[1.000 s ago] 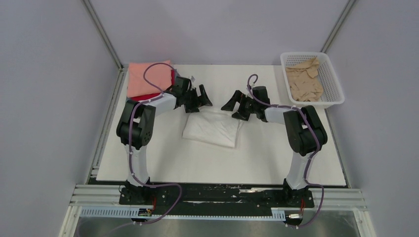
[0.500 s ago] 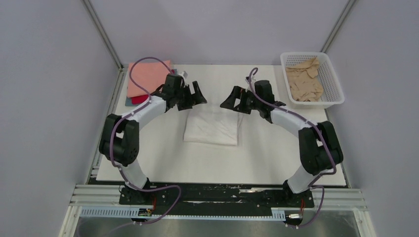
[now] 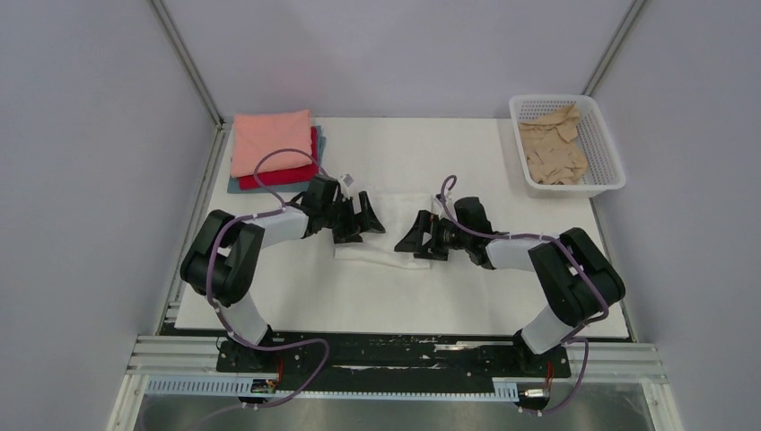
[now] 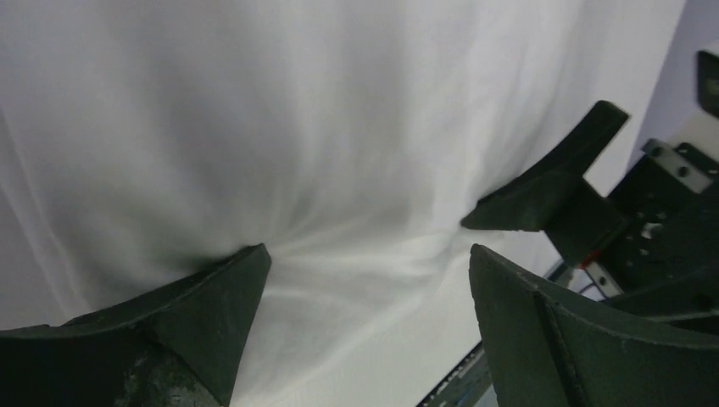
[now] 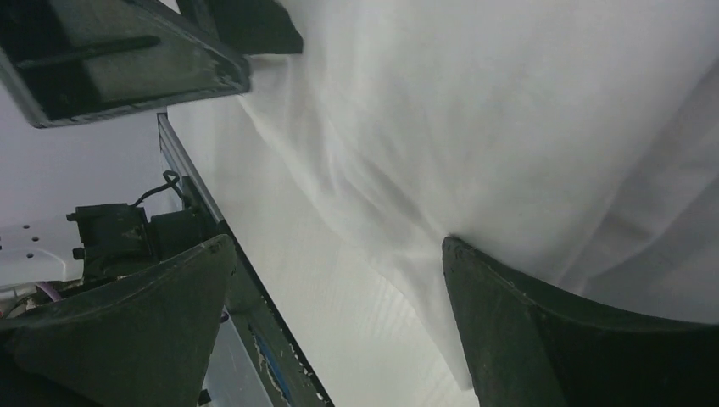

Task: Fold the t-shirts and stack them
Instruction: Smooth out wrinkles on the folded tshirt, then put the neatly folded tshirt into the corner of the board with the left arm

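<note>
The white t-shirt (image 3: pixel 381 251) lies folded in the middle of the table. My left gripper (image 3: pixel 361 224) is low over its left part, open, and one of its fingers (image 4: pixel 199 309) presses into the cloth (image 4: pixel 339 127). My right gripper (image 3: pixel 415 235) is low over the shirt's right part, also open. Its far finger (image 5: pixel 560 339) rests on the cloth's edge (image 5: pixel 509 127) and its other finger is over bare table. Neither gripper holds anything. A salmon-pink folded shirt (image 3: pixel 272 139) tops a red one (image 3: pixel 303 171) and a grey-blue one (image 3: pixel 235 186) at the back left.
A white lattice basket (image 3: pixel 603 153) at the back right holds a crumpled tan-beige shirt (image 3: pixel 552 151). The two grippers face each other a short way apart. The table's near edge and the black base rail (image 3: pixel 395 355) run below the shirt.
Both grippers have come from the white shirt's far edge toward the near side and are low over it. They stay open throughout.
</note>
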Controlling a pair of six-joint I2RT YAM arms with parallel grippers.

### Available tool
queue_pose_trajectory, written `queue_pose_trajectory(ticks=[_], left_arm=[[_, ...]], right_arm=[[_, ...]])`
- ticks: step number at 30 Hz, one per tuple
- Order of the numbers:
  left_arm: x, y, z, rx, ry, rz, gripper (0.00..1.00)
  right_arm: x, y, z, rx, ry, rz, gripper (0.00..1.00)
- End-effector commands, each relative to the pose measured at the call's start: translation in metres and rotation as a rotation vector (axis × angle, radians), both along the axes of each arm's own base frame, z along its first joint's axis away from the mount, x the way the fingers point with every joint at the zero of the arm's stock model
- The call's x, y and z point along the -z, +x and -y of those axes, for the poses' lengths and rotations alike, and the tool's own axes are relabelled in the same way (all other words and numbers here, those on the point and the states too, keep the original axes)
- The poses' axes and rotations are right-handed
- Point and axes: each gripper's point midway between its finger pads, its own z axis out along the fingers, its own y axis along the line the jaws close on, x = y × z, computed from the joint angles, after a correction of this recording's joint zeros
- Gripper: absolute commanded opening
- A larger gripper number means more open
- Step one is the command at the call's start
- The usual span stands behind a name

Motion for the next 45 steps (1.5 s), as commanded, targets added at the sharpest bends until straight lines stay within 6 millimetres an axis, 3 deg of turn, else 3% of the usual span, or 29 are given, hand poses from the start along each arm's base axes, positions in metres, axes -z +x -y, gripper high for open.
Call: queue_pose_trajectory(ticks=[1,5,8,13,15,18,22,23,28,37,45], left_arm=[[0.029,-0.004,-0.010,-0.043,0.041,-0.070,1.00],[0.031,-0.009,-0.019,-0.067,0.067,-0.058,1.00],[0.015,-0.009,-0.022,-0.066,0.070,-0.016,1.00],[-0.033,0.003,-0.031,-0.081,0.094,0.140,1.00],[-0.045,0.011,-0.043,-0.139,0.143,0.193,1.00],[-0.050,0.022,-0.062,-0.235,0.205,0.221,1.00],[-0.037,0.038,-0.077,-0.281,0.280,0.171,1.00],[-0.024,0.038,-0.080,-0.280,0.312,0.132,1.00],[0.000,0.051,-0.078,-0.261,0.358,0.080,0.99],[0.041,0.049,-0.056,-0.185,0.366,-0.010,0.73],[0.080,0.016,-0.046,-0.200,0.563,-0.096,0.43]], right_arm=[[0.022,0.003,0.017,0.088,-0.052,-0.001,1.00],[0.045,-0.009,0.041,0.160,-0.150,-0.033,1.00],[0.045,-0.012,0.048,0.175,-0.179,-0.024,1.00],[-0.002,-0.003,0.046,0.146,-0.157,0.110,1.00],[-0.026,0.001,0.049,0.163,-0.155,0.183,1.00],[-0.050,0.010,0.071,0.286,-0.199,0.254,1.00],[-0.059,0.009,0.105,0.434,-0.260,0.270,1.00],[-0.060,0.008,0.110,0.451,-0.262,0.274,1.00],[-0.068,0.006,0.123,0.496,-0.246,0.298,1.00],[-0.067,0.009,0.120,0.471,-0.238,0.274,1.00],[-0.049,0.012,0.122,0.465,-0.247,0.203,1.00]])
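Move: The left hand hangs low over the folded t-shirt. The part of its left edge that matters is about 5 cm ahead and 5 cm left, some 4 cm lower, while the shirt's middle is 1 cm ahead and 5 cm right. The folded stack stands roughly 25 cm ahead and 26 cm left. For the right hand, the shirt's middle lies about 6 cm ahead, 6 cm left and 4 cm below; the basket is some 32 cm ahead, 42 cm right. Both open hands bear down on the cloth, the right drawing about 3 cm rightward. The left then lifts, arcs left and forward to the shirt's left edge, comes down, rolls over 20 degrees and closes halfway, pinching the edge while easing back right. The right lifts clear and swings right, 12 cm in all, turning clockwise and starting to sink, still open. ##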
